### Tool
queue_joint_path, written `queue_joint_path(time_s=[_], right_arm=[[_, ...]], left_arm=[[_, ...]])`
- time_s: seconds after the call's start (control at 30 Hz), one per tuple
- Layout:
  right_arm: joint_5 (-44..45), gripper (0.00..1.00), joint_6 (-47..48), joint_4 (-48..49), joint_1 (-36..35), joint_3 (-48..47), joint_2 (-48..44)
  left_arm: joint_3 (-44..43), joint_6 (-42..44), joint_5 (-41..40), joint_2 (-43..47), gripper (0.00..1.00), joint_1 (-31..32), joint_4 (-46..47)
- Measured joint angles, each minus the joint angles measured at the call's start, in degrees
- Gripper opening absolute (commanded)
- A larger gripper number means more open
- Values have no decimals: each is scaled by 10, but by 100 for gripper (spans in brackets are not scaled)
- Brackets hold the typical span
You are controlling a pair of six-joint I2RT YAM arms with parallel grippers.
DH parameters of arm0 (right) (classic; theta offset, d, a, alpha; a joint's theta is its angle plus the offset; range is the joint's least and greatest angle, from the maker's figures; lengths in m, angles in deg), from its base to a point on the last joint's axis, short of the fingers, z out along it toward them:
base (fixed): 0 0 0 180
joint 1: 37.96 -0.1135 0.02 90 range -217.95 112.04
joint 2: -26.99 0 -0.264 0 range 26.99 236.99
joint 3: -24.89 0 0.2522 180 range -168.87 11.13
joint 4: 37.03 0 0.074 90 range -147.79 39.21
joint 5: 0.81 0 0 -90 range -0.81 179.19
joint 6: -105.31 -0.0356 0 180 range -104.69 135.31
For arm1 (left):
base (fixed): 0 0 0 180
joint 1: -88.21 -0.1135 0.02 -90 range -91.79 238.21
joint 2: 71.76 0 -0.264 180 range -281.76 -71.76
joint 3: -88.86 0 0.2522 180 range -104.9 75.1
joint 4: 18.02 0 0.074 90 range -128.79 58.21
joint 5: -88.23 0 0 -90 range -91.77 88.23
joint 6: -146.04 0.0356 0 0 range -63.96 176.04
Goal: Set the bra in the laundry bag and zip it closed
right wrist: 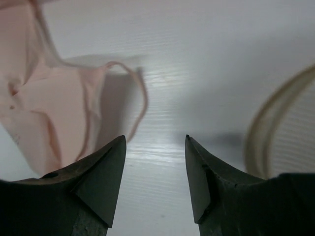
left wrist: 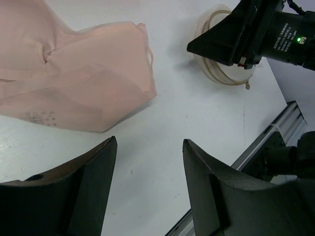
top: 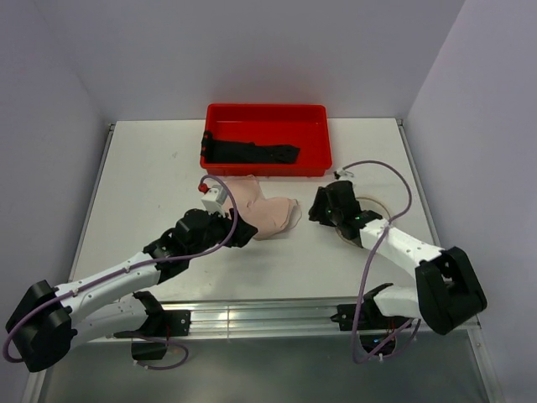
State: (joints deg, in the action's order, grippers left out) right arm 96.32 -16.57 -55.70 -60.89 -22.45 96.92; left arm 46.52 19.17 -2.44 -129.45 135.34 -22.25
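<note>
The pale pink bra (top: 267,211) lies crumpled flat on the white table, between the two arms. My left gripper (top: 248,232) hovers at its near edge, open and empty; in the left wrist view the bra (left wrist: 74,83) lies beyond the left gripper (left wrist: 149,140). My right gripper (top: 317,210) is open just right of the bra, holding nothing. From the right wrist, the bra (right wrist: 44,108) and its thin strap (right wrist: 140,93) sit left of the right gripper (right wrist: 155,137). The laundry bag (top: 380,206) lies flattened under the right arm, its white mesh and tan rim (right wrist: 266,132) (left wrist: 216,73) showing.
A red plastic tray (top: 310,159) stands at the back of the table with a black garment (top: 252,153) inside. The metal rail (top: 268,315) runs along the near table edge. Grey walls close in on both sides and behind.
</note>
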Motion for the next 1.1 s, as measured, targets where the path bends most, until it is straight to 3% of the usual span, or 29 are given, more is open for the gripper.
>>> queue_joint_path(time_s=[0.07,0.13,0.37,0.6,1.1], right_arm=[[0,58,0,10,-34,-21,30],[3,51,0,15,-54,-32,38],[80,36,-5,-5,-40,-22,-17],[82,40,-17,-37,50,12,-52],[57,36,-29,-94,86,-8,16]], left_arm=[[0,0,-11,1,62,0,-7],[0,0,-18,2,62,0,-11],[0,2,-24,1,63,0,-12],[0,2,-22,1,63,0,-12],[0,2,-16,-4,63,0,-2]])
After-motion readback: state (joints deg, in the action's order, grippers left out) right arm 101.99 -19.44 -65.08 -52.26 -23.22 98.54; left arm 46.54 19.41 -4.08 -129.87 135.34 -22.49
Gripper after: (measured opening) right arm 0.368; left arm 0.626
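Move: The laundry bag lies flat with its middle about 13 cm to the right of the right gripper, 1 cm ahead and some 4 cm below; its left zipper rim begins only about 6 cm to the right. The bra's middle is about 15 cm to the right gripper's left and 3 cm ahead, also on the table. From the left gripper the bag is some 28 cm to the right, 12 cm ahead and 12 cm lower. Let the right gripper finish its swing left, about 3 cm towards the bra, lifting it slightly, then sweep it back right by roughly 10 cm and lower it to the bag's left zipper rim. On the way, turn the wrist clockwise about 15 degrees, tip the fingers further down and narrow them to a partly open gap, with the tips just over the rim. ##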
